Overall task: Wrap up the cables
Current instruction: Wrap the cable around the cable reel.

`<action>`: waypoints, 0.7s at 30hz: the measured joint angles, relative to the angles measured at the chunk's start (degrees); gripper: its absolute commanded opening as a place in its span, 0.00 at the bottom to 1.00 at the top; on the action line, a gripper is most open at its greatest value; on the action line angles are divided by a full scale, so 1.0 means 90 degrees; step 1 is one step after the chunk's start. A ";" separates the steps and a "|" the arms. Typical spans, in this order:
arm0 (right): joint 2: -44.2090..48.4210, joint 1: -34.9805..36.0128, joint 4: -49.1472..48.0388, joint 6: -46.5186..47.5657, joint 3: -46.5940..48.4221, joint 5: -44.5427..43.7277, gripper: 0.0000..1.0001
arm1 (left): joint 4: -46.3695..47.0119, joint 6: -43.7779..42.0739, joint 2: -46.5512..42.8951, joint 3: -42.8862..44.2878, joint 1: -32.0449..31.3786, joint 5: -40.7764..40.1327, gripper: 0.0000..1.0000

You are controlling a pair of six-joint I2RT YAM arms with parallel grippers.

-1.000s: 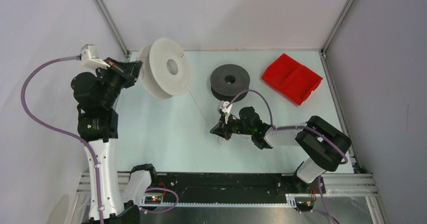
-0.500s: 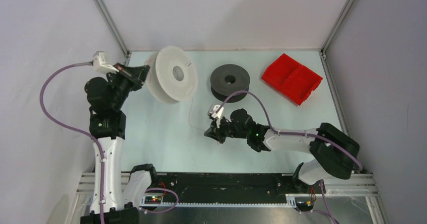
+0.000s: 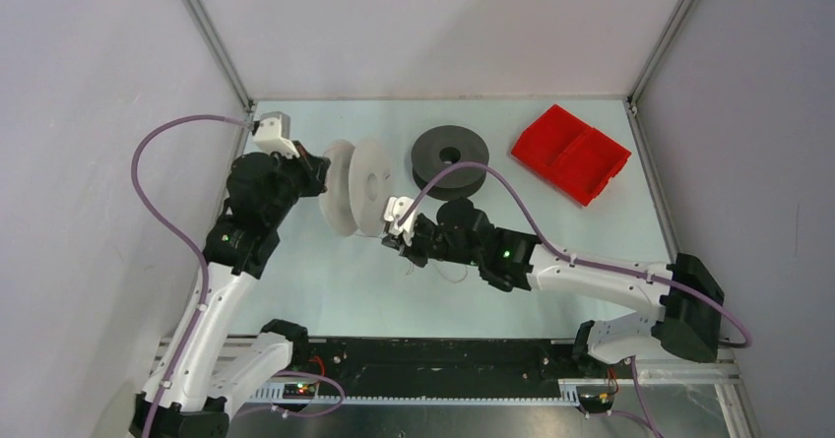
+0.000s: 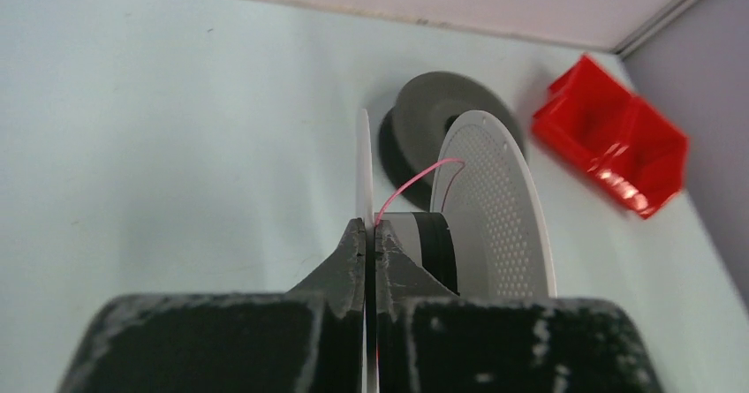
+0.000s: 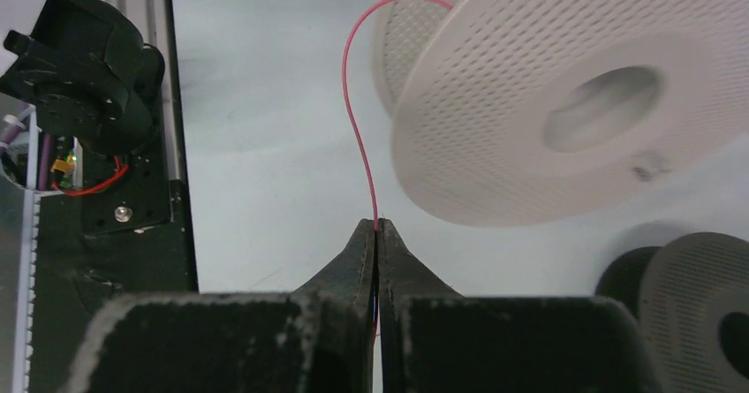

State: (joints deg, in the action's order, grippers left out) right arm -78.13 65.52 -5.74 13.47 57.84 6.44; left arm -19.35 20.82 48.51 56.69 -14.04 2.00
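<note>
My left gripper point(image 4: 365, 230) is shut on the thin near flange of the white spool point(image 3: 356, 200) and holds it upright and edge-on off the table. A thin pink cable point(image 5: 353, 102) arcs from between the spool's flanges down to my right gripper point(image 5: 377, 227). That gripper is shut on the strand, just right of the spool point(image 5: 565, 102) and in front of it. In the left wrist view the same cable point(image 4: 415, 179) loops over the hub beside the far flange point(image 4: 495, 207). The dark grey spool point(image 3: 450, 159) lies flat behind; no strand shows on it.
A red bin point(image 3: 571, 153) sits at the back right, past the dark grey spool. The black rail and arm bases point(image 3: 433, 359) run along the near edge. Grey walls and metal frame posts close the table in on three sides.
The left arm has carried the white spool right and toward the table's middle, turning it edge-on. The right gripper has moved left and up to the spool with the strand.
</note>
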 measured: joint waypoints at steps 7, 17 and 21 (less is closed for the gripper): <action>0.0418 0.0078 0.0304 0.0427 0.0265 0.0000 0.00 | -0.0602 -0.0612 0.0153 0.0000 -0.0408 -0.1229 0.00; 0.0522 0.0027 0.0257 0.0821 0.0729 -0.0170 0.00 | -0.0923 -0.1173 0.0432 0.0000 -0.0831 -0.1974 0.00; 0.0563 0.0075 0.0255 0.0867 0.0743 -0.0066 0.00 | -0.1013 -0.1166 0.0648 0.0024 -0.0823 -0.2171 0.00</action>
State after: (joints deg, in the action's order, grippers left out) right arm -73.06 66.19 -3.44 21.28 64.53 5.85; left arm -28.47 10.33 54.35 56.90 -21.45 -17.54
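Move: My left hand holds the white reel by its left flange; the reel's middle lies about 3 cm ahead, 6 cm to the right and 7 cm below that hand. The cable in my right fingers is some 7 cm back, 12 cm right and 7 cm lower than my left hand. From my right hand, the white reel's middle is about 10 cm ahead, 6 cm left, roughly level; the grey reel sits some 25 cm ahead, 14 cm right and 18 cm below. I wind by passing the two hands in opposite directions: my right hand keeps the cable pinched and rises about 9 cm at the reel's right side, while my left lowers the white reel some 6 cm, easing a little to the left. My left wrist rolls its left side up about 20 degrees and tips slightly down; both grippers stay shut. ##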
